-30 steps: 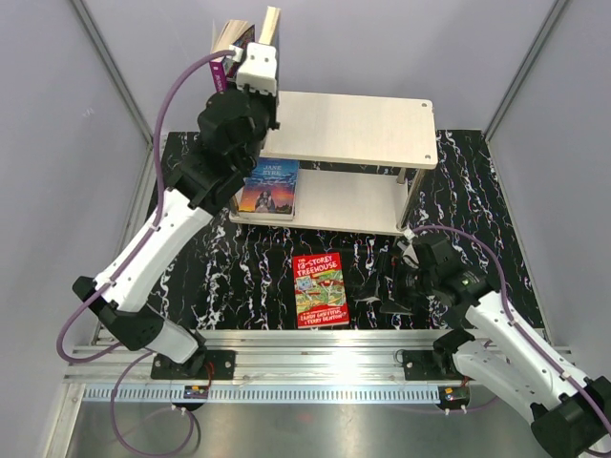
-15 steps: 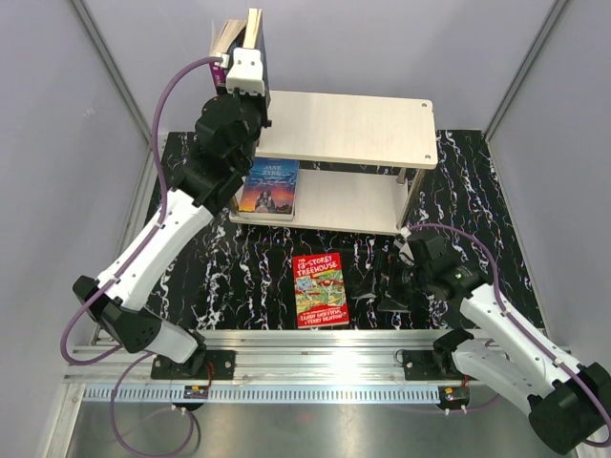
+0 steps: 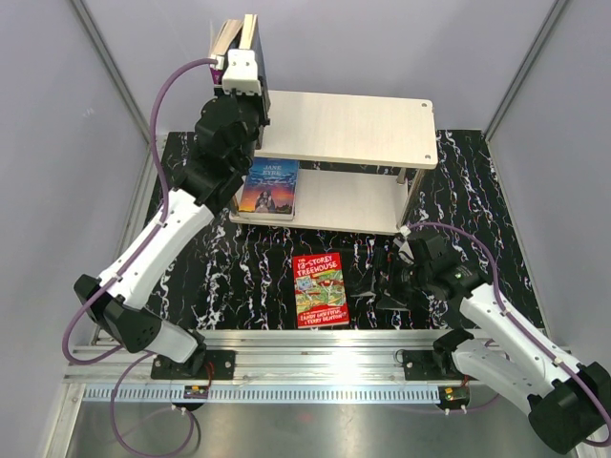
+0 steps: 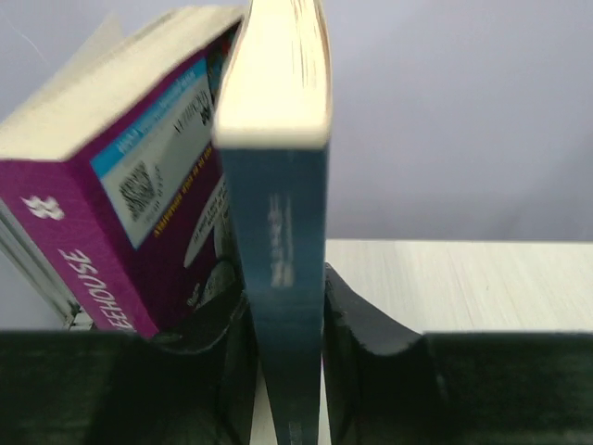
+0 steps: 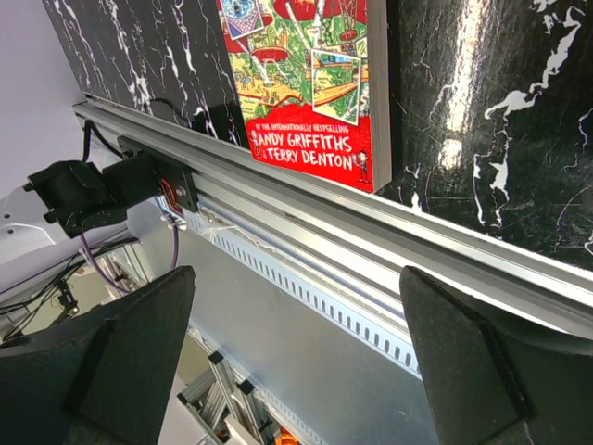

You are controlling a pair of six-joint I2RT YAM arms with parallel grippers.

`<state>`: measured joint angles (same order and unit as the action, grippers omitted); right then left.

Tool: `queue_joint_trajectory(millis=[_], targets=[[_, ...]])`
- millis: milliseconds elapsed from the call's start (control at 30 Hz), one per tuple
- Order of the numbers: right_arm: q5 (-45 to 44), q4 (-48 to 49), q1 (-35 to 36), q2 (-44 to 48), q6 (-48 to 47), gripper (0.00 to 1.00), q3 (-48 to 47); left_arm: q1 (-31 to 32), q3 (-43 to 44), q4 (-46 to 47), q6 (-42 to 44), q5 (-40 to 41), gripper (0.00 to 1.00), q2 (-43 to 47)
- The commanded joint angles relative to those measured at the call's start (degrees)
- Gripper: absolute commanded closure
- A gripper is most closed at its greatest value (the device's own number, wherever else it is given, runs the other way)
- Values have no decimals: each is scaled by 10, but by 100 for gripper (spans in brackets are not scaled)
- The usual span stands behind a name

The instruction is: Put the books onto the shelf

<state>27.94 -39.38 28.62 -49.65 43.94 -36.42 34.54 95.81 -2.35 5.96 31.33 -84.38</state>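
Observation:
The shelf stands at the back of the mat, its pale top board under my left gripper. That gripper is starting to open around a dark teal book, which stands upright on its edge at the top board's left end. A purple book leans just to its left; both books rise above the board. "Jane Eyre" lies flat on the lower board. A red-green Treehouse book lies on the mat, with my right gripper open and empty beside it. In the right wrist view that book lies past the wide-apart fingers of the gripper.
A black marbled mat covers the table. An aluminium rail runs along the near edge, close under the right gripper. Thin metal posts hold up the shelf's right end. Grey walls close in the back and sides.
The teal book has moved left, closer to the purple book, and the left wrist has moved slightly left. The right gripper has barely moved.

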Motion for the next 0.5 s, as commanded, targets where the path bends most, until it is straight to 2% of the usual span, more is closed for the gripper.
queue_joint_trajectory(millis=[0, 167, 467], targets=[[1, 23, 5, -4, 2, 0, -4, -4, 12, 103, -16, 14, 64, 22], [3, 25, 4, -4, 1, 0, -3, -4, 12, 97, -24, 14, 48, 22], [8, 29, 5, -9, -3, 0, -1, -4, 12, 86, -33, 18, 43, 26]])
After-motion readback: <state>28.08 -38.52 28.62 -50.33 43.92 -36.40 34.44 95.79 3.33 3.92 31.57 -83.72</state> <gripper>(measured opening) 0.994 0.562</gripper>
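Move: The dark blue book is between the left fingers, which hold it by the spine. Its middle is about 6 cm ahead and 5 cm below, level sideways. The purple book leans beside it, some 6 cm left of the hand, 7 cm ahead and 5 cm below. Jane Eyre lies on the lower board, 4 cm ahead, 3 cm right and 40 cm below. From the right hand, the blue book is about 35 cm ahead, 28 cm left and 30 cm up. Let go of the dark blue book on the shelf top: spread the left fingers to about twice their gap on either side of its spine. As they open, let the left hand rise some 2.5 cm along the spine, tipping the fingertips up about 5 degrees and rolling the hand's left side down as much, then hold there with the left finger clear of the book. ##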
